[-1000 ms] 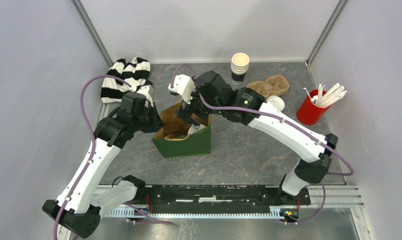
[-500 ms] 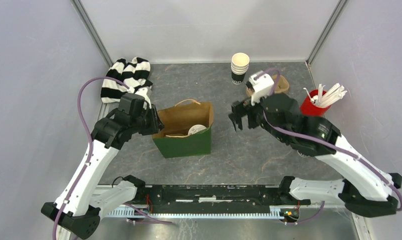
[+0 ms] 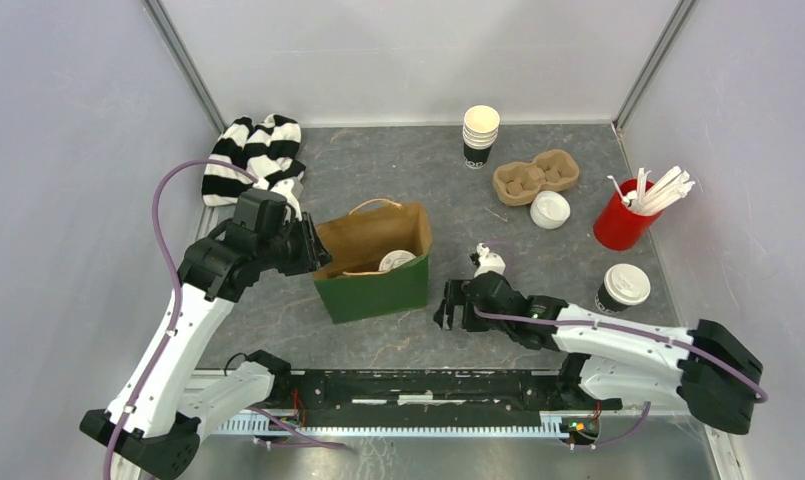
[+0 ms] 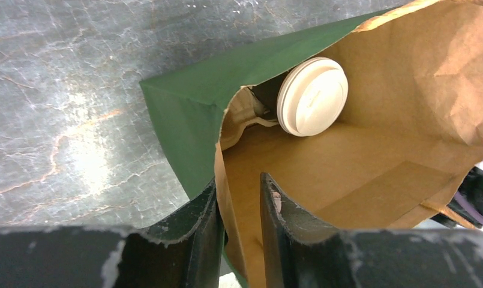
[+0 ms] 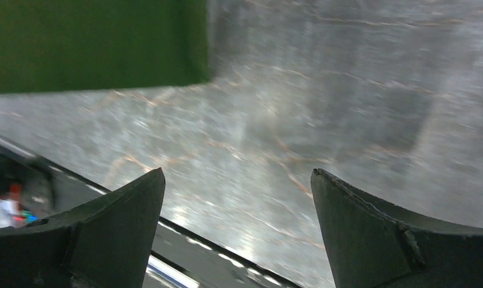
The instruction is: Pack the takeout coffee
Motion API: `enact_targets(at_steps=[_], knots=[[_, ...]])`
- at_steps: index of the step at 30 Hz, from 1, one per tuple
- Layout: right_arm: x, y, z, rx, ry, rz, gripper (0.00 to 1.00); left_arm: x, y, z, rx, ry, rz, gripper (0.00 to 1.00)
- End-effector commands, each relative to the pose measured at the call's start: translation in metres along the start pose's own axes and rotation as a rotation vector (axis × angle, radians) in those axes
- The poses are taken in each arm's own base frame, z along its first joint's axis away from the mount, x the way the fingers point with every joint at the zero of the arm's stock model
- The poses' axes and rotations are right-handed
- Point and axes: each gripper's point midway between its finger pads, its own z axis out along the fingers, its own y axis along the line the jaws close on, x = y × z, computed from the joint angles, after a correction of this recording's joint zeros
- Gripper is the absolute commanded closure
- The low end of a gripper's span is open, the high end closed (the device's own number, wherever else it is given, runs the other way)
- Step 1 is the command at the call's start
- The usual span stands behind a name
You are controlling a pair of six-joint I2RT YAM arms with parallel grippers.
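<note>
A green paper bag (image 3: 373, 288) with a brown inside stands open mid-table. One takeout coffee lies tipped inside it, its white lid (image 3: 396, 260) showing; the left wrist view shows the same lid (image 4: 312, 96). The second takeout coffee (image 3: 619, 288), dark with a white lid, stands upright on the table at the right. My left gripper (image 3: 313, 250) is partly open around the bag's left rim (image 4: 222, 180), one finger outside and one inside. My right gripper (image 3: 453, 315) is open and empty, low over the table just right of the bag's front corner (image 5: 137, 42).
A stack of paper cups (image 3: 480, 135) stands at the back. A cardboard cup carrier (image 3: 535, 175), a loose white lid (image 3: 550, 209) and a red cup of white stirrers (image 3: 626, 215) sit back right. A striped cloth (image 3: 253, 155) lies back left. The metal rail (image 3: 428, 385) runs along the near edge.
My right gripper left the bag's mouth, swung right, then dropped low to the front beside the bag. The lidded cup on the right came into view. The left gripper opened a little.
</note>
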Motion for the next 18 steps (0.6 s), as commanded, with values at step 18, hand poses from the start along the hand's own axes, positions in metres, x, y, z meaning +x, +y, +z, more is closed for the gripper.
enact_targets(at_steps=[18], knots=[[-0.115,0.013,0.084,-0.028,-0.252,0.145,0.02,0.012,-0.051,-0.036,0.318,-0.01,-0.092,0.38]])
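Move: The green paper bag's middle is about 13 cm to my right hand's left, 2 cm ahead and 5 cm above it. The lidded coffee inside the bag is some 11 cm left of that hand and 5 cm ahead; the white bowl is about 20 cm to its right and 19 cm ahead. My left hand has the bag's left rim between its fingers; the bag's middle is about 8 cm to its right, 1 cm ahead and 12 cm below. I bring my open right hand low to the left, about 7 cm, to the bag's near right corner, then forward another 7 cm while easing back right, pushing that corner away from me with its left finger. Meanwhile my left hand draws the left rim back and right some 4 cm, its left side dipping, and its fingers start to open. ##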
